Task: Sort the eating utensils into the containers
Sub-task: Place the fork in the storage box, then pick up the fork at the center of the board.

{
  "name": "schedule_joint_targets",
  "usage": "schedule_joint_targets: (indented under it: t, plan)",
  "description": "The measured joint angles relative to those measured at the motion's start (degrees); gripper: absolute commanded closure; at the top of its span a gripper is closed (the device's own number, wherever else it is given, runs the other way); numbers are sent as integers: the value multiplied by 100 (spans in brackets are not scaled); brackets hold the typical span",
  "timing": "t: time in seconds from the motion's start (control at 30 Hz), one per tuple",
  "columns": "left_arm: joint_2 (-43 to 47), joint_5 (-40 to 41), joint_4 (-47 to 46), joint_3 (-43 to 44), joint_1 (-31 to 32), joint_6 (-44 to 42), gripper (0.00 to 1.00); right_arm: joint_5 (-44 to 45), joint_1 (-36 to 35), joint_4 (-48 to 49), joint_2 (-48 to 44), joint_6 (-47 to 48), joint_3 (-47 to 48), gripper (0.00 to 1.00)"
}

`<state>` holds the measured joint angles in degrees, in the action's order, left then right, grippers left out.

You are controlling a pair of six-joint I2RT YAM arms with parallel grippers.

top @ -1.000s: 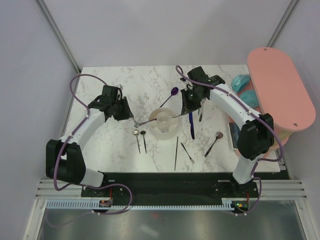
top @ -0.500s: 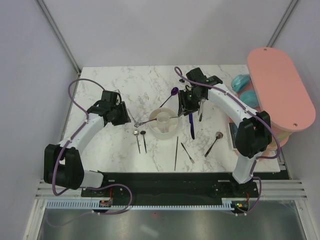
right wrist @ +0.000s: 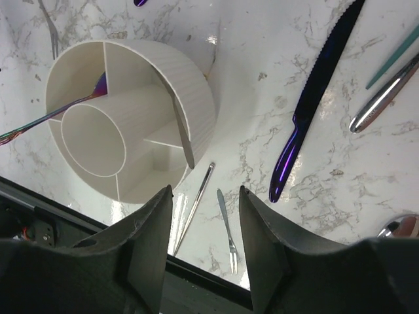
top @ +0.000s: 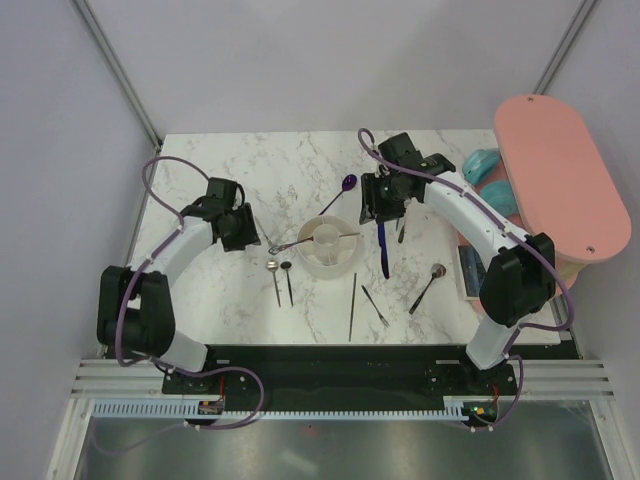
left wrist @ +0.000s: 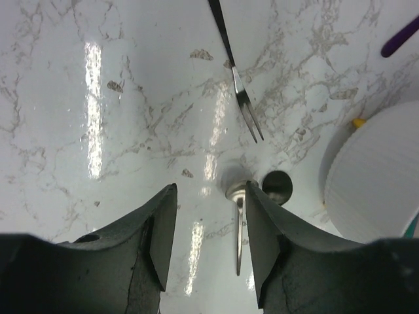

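Observation:
The white round holder [top: 328, 246] stands mid-table with a rainbow-purple utensil [right wrist: 46, 119] lying across its left rim and a silver handle [right wrist: 180, 125] leaning over its right rim. My right gripper [top: 385, 203] hangs open and empty above its right side, seen in the wrist view as the right gripper [right wrist: 204, 196]. My left gripper [top: 241, 228] is open to the holder's left; in the wrist view a small silver spoon [left wrist: 239, 222] lies on the marble between the left gripper [left wrist: 209, 209] fingers, untouched. A black spoon [left wrist: 278, 186] and a black-handled fork [left wrist: 239, 91] lie close by.
A blue-handled knife [top: 382, 250], a thin stick [top: 353, 305], a small fork [top: 376, 306], a purple spoon [top: 346, 184] and a silver spoon [top: 434, 276] lie around the holder. The pink oval board [top: 560, 180] and teal items [top: 485, 165] stand at the right edge.
The right gripper opened and let go of the silver handle, which now leans in the holder, then drew back slightly. The left gripper opened wider and shifted a little toward the near side.

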<state>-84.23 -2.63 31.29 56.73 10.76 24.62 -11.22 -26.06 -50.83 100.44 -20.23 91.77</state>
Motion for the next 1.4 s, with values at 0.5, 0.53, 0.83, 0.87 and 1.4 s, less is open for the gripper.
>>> schedule_joint_targets:
  t: [0.5,0.53,0.83,0.87,1.4]
  plan:
    - [-2173,-258,-13,1635,-31,-33,48,490,203,33,-599,-229,-710,46]
    - [-2227,-304,-7,1652,-31,-35,49,490,232,42,-603,-229,-721,46]
    - [-2439,-542,46,1499,-31,-42,50,481,341,59,-605,-227,-743,46]
    - [-2437,-555,52,1486,-28,-42,49,470,343,63,-601,-227,-743,46]
    - [-2920,-284,566,2133,348,-76,74,374,490,103,-555,-203,-857,46]
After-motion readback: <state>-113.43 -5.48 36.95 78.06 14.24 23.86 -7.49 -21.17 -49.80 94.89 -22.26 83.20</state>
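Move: The fork lies flat on the table, its middle about 8 cm ahead of the left hand, 2 cm to its right and 7 cm below. The silver spoon's middle is some 6 cm back and 6 cm right of that hand, the black spoon's 6 cm back and 10 cm right. The storage box is centred about 20 cm right of the left hand and 3 cm ahead. The fork is roughly 29 cm left of the right hand, 5 cm ahead, 15 cm below. The fork's neck, just above the tines, is what the open left hand reaches: it goes forward and down by about 7 cm and 4 cm, eases back slightly while sinking further and steepening its fingers, then shifts a little right as they narrow around the neck. The right hand, empty and open, slides about 5 cm right, away from the storage box, turning slightly clockwise. ##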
